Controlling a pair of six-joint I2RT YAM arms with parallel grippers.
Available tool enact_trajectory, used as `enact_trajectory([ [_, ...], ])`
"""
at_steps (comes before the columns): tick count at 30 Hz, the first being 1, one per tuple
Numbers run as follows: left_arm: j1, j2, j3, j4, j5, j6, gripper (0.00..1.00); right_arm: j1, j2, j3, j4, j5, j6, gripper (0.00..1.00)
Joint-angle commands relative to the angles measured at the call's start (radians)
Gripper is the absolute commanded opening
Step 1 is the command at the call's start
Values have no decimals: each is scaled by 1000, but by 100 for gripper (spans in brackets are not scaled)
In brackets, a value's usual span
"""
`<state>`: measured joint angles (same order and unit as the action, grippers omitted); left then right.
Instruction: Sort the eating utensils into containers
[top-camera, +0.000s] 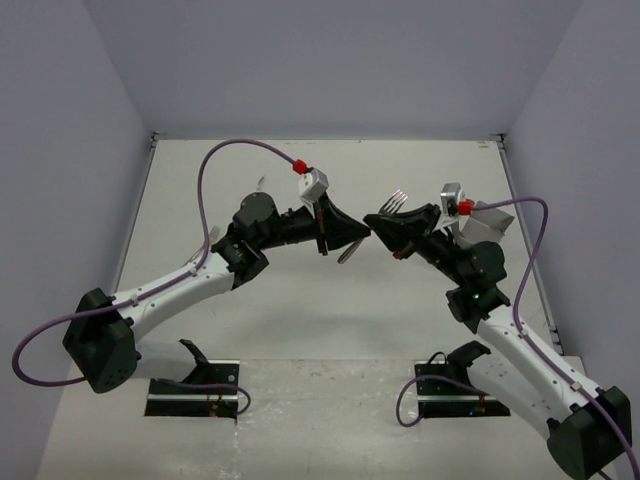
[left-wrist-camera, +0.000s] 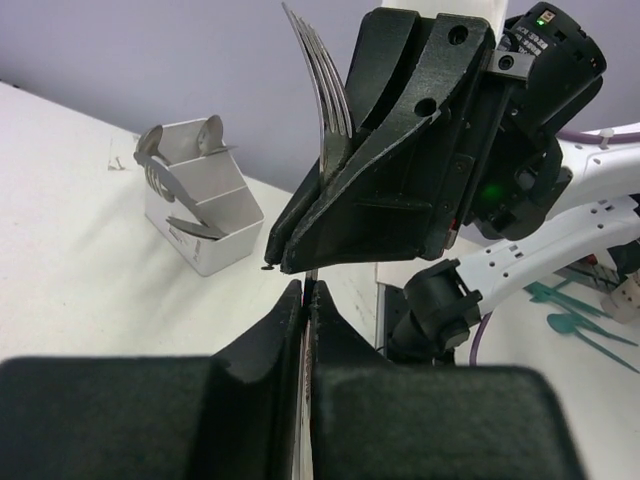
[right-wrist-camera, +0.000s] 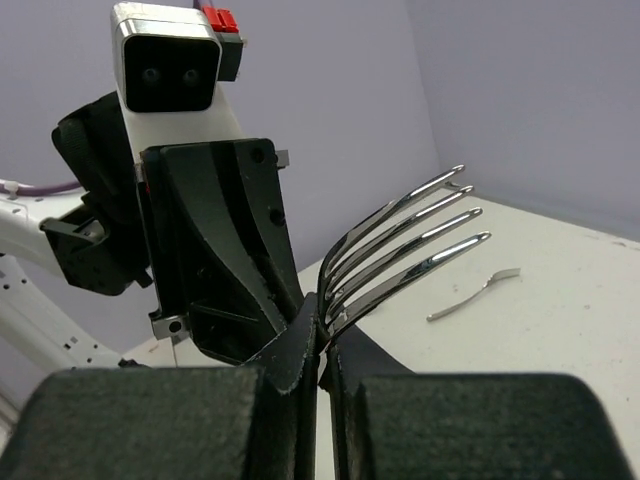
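A shiny silver fork (top-camera: 397, 201) hangs in mid-air over the table's middle, held from both sides. My right gripper (right-wrist-camera: 322, 330) is shut on its neck, just below the tines (right-wrist-camera: 410, 240). My left gripper (left-wrist-camera: 305, 285) is shut on the thin handle, which shows as a metal strip between the jaws. The two grippers meet tip to tip (top-camera: 366, 228). From the left wrist the fork (left-wrist-camera: 322, 90) rises behind the right gripper's black fingers (left-wrist-camera: 380, 200). The pale white container (left-wrist-camera: 205, 225) stands on the table with spoons (left-wrist-camera: 210, 135) in its compartments. In the top view the container (top-camera: 492, 218) is partly hidden behind the right arm.
One slim silver utensil (right-wrist-camera: 472, 297) lies flat on the white table beyond the fork. Purple walls (top-camera: 320, 60) close the table in at the back and on both sides. The left wrist's camera block (right-wrist-camera: 165, 60) looms close ahead of the right gripper.
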<state>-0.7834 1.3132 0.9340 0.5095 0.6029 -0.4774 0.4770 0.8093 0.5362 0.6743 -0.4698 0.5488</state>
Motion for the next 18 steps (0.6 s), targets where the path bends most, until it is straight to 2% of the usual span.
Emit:
enact_trajectory([
  [1, -10, -6, 43, 10, 5, 2, 10, -5, -12, 24, -13, 42, -73, 0],
  [3, -10, 3, 74, -52, -17, 20, 80, -6, -21, 39, -53, 92, -134, 0],
  [4, -11, 6, 83, -83, -47, 43, 100, -6, -30, 74, -152, 176, -171, 0],
  [7, -10, -31, 89, -213, -165, 110, 100, -12, -39, 140, -313, 351, -346, 0],
  [8, -10, -44, 82, -264, -202, 127, 100, -38, -45, 148, -335, 458, -383, 0],
  [10, -8, -83, 68, -324, -335, 175, 100, -86, -45, 186, -418, 532, -484, 0],
  [11, -7, -91, 71, -407, -398, 181, 100, -156, -39, 197, -442, 578, -512, 0],
  [12, -2, -94, 78, -452, -514, 186, 100, -200, -35, 212, -467, 592, -541, 0],
  [14, 38, -86, 75, -568, -640, 183, 100, -309, -27, 194, -486, 606, -625, 0],
  [15, 56, -86, 69, -592, -641, 177, 100, -342, -24, 183, -484, 605, -647, 0],
  [16, 74, -74, 65, -614, -713, 163, 100, -365, -16, 174, -478, 623, -659, 0],
  [18, 159, -62, 30, -622, -723, 148, 100, -437, 17, 157, -479, 701, -684, 0],
])
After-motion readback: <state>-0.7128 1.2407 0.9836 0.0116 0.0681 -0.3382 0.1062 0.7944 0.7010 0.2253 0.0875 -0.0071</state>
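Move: The right hand already pinches the fork at the root of its tines, with the left fingers still shut on the handle just below. Its container stands about 32 cm to the right of the right hand, 16 cm ahead and 28 cm lower. From the left hand, the far fork lies on the table some 33 cm ahead and 27 cm left, and the near fork about 15 cm ahead and 42 cm left, both roughly 31 cm down. The left fingers let go of the fork's handle, opening wide, and the left hand then draws off forward and left, sinking some 6 cm towards the far fork as it turns counter-clockwise. The right hand keeps its pinch below the tines and swings the fork right, about 20 cm, and forward half as far towards the container, turning some 60 degrees clockwise. ##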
